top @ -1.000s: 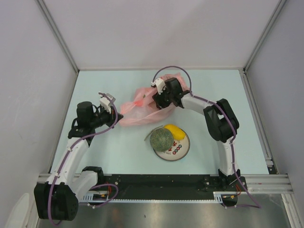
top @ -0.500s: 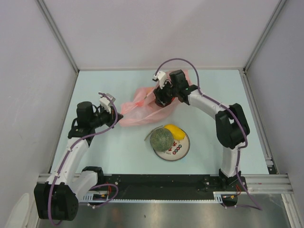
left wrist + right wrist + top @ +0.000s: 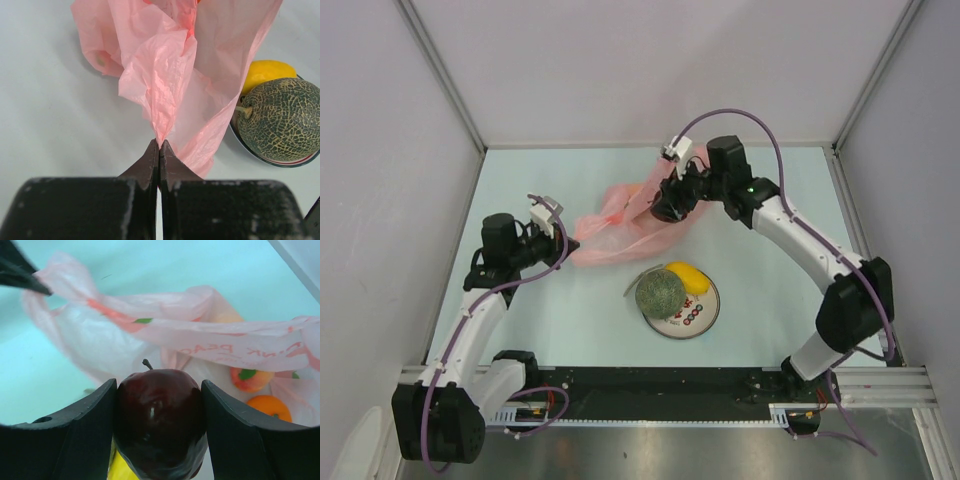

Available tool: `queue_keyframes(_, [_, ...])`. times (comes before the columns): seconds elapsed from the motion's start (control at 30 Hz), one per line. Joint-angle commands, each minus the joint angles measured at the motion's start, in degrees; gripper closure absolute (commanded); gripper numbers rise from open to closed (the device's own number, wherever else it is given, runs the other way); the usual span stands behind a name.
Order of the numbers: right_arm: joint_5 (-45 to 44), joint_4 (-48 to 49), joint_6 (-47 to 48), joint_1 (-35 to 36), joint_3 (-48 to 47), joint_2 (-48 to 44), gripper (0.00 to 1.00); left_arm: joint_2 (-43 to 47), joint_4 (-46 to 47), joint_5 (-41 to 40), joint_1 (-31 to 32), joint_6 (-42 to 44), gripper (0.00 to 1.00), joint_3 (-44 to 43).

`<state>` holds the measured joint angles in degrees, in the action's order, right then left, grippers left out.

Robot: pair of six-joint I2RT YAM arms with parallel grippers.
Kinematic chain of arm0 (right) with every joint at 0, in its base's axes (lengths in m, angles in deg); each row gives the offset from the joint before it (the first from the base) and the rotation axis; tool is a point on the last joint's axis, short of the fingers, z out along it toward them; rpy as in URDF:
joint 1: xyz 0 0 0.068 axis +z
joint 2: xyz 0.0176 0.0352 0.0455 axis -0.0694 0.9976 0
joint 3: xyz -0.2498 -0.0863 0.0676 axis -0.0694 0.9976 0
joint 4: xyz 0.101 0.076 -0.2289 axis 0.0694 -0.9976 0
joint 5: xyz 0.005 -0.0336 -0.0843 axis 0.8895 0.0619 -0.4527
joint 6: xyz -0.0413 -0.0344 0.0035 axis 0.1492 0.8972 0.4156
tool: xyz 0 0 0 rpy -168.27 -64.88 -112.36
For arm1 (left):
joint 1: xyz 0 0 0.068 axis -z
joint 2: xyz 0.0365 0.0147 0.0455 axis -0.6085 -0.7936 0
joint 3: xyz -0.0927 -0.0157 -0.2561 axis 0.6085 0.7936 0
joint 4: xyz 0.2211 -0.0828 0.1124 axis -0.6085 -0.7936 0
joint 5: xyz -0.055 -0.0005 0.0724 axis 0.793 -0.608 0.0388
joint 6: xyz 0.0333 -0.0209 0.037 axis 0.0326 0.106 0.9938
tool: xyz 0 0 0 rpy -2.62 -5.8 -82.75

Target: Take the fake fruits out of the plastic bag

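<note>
The pink plastic bag (image 3: pixel 612 226) lies crumpled at mid-table. My left gripper (image 3: pixel 159 145) is shut on a pinched fold of the bag (image 3: pixel 165 65), at its left end (image 3: pixel 570 246). My right gripper (image 3: pixel 159 386) is shut on a dark red apple (image 3: pixel 160 415), held above the bag's right end (image 3: pixel 667 205). Inside the bag (image 3: pixel 100 340) I see an orange ball (image 3: pixel 270 407) and an orange-red fruit with a green leaf (image 3: pixel 247 379). The netted melon (image 3: pixel 660 293) and a yellow oval fruit (image 3: pixel 688 274) rest on the plate; both also show in the left wrist view, melon (image 3: pixel 280 120) and yellow fruit (image 3: pixel 267 72).
The round white plate (image 3: pixel 713 300) with printed marks sits in front of the bag, near the table's middle. Grey walls and metal rails enclose the pale blue table (image 3: pixel 770 300) on three sides.
My right arm has risen with the apple, lifting it above the bag's right end. The left gripper and the bag's pinched end have stayed put.
</note>
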<state>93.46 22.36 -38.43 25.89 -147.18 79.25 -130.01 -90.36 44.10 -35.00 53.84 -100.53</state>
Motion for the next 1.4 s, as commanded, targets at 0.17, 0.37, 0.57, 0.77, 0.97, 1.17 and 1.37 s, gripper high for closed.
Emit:
queue_keyframes(0.17, [7.6,-11.9,20.0,2.7,12.6,-18.0,0.62,-1.1,0.9,1.3,-0.3,0.3,1.00,-3.0])
queue_keyframes(0.37, [8.2,-13.1,33.0,4.8,25.7,-25.3,0.63,-2.3,0.5,1.2,0.2,0.7,1.00,-3.3])
queue_keyframes(0.57, [6.7,-14.9,41.8,5.7,33.6,-29.9,0.63,-2.8,-0.7,1.1,0.4,1.6,1.00,-3.9])
queue_keyframes(0.77, [6.5,-16.0,44.7,5.6,37.6,-31.4,0.63,-3.4,-0.5,1.1,0.8,1.6,1.00,-3.7])
queue_keyframes(0.97, [6.5,-16.1,45.9,5.5,40.2,-31.7,0.63,-3.6,-2.2,0.9,0.8,2.4,1.00,-4.2])
queue_keyframes(1.17, [6.0,-16.4,50.2,5.5,42.1,-31.1,0.61,-3.1,-1.0,0.8,0.9,2.3,1.00,-3.3])
queue_keyframes(1.37, [6.3,-17.3,56.0,5.7,42.1,-28.8,0.58,-1.5,-1.6,0.7,0.9,2.3,0.99,-1.9])
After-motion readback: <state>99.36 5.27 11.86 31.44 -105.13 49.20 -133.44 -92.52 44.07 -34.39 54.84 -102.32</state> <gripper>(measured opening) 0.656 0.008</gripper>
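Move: The plate, where the dark red fruit held by the right hand is headed, lies about 18 cm back from that hand, 2 cm to its right and 24 cm below. The melon on the plate is some 17 cm back, 2 cm left and 18 cm down; the yellow fruit is 12 cm back, 5 cm right, 21 cm down. The bag's middle lies 1 cm back, 7 cm left, 20 cm down. From the left hand the plate is about 8 cm back, 22 cm right and 17 cm down. With the dark red fruit still gripped and already lifted above the bag, the right hand sweeps back about 20 cm and some 9 cm to its right, rising barely at first and then sinking to about 15 cm lower, away from the bag and towards the right side of the plate. Along the way the wrist turns roughly 35 degrees counter-clockwise and tips the fingers from pointing level-left to steeply down and left, slowing over the last stretch with the grip unchanged, while the left hand keeps its pinch on the bag's edge almost in place. ##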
